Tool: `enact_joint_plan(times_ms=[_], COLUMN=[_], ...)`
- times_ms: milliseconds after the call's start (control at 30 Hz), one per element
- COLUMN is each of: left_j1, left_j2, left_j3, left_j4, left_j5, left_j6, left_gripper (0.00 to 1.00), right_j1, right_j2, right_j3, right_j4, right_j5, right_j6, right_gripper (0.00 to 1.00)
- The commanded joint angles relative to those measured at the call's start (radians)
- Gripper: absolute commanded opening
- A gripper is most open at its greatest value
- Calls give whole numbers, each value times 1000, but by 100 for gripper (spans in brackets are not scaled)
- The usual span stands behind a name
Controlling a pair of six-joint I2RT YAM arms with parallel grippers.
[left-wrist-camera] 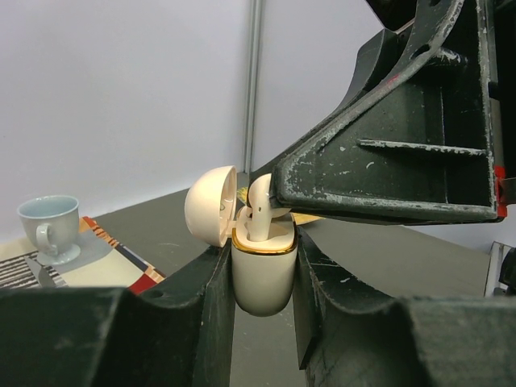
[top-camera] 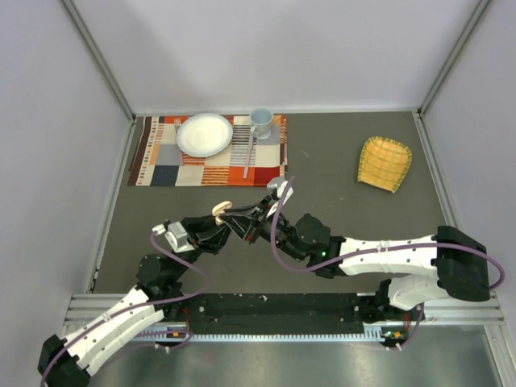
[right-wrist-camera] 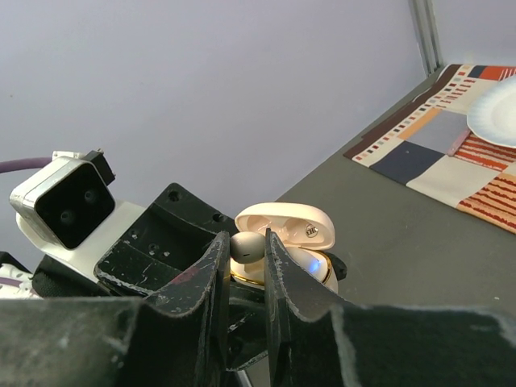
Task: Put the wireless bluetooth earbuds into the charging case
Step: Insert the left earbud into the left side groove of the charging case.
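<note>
The charging case [left-wrist-camera: 262, 278] is cream with a gold rim, and its lid [left-wrist-camera: 211, 205] is hinged open to the left. My left gripper [left-wrist-camera: 262, 262] is shut on the case body and holds it upright above the table. A white earbud [left-wrist-camera: 260, 211] stands stem-down in the case's open top. My right gripper [right-wrist-camera: 246, 242] is shut on this earbud [right-wrist-camera: 247, 247], pinching its rounded head just over the open case [right-wrist-camera: 290, 226]. In the top view both grippers meet at the case [top-camera: 222, 211] in the middle of the table. No other earbuds show.
A striped placemat [top-camera: 161, 161] lies at the far left with a white plate [top-camera: 205, 134], a blue-grey cup [top-camera: 260, 121] and a spoon [top-camera: 249, 149] on it. A yellow checked cloth lies at the far right. White walls enclose the table.
</note>
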State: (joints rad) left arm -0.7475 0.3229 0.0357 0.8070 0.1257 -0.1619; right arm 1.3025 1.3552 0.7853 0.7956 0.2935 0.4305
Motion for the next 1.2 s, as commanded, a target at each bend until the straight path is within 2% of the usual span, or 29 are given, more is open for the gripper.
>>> enact_joint_plan(times_ms=[0, 200, 700, 1167], left_j1=[0, 0, 0, 2], left_j2=[-15, -12, -12, -13], left_j3=[-143, -142, -137, -138], left_j4=[138, 138, 132, 121], left_j5=[-6, -3, 5, 0], left_j6=[-2, -1, 2, 4], left_gripper=[0, 0, 0, 0], right_j1=[9, 11, 9, 9], right_j2=[-7, -10, -36, -94], right_j3=[22, 34, 75, 80], right_j4=[-76, -90, -111, -98], right_j5=[45, 55, 81, 90], right_j6=[-16, -19, -52, -85], right_gripper=[8, 11, 32, 40])
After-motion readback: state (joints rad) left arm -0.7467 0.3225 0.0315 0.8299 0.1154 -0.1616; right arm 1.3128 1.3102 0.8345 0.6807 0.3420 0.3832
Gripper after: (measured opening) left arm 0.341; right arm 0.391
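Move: The left earbud is still pinched in the right fingertips over its groove in the charging case, the groove about 1 cm ahead, 1 cm left and 1 cm below. The other earbud sits about 2 cm ahead, straight in line sideways and 1 cm down; the open lid stands some 3 cm ahead and 2 cm left, level in height. From the left gripper, which holds the case, the groove is about 2 cm ahead, 2 cm right and 2 cm up. Keep the left gripper clamped on the case and practically still. Hold the right fingertips in place at the groove, then open them to roughly twice their gap so the earbud comes free; once they are open, lift the right hand about 1.5 cm and ease it some 1 cm to the right, away from the case. ##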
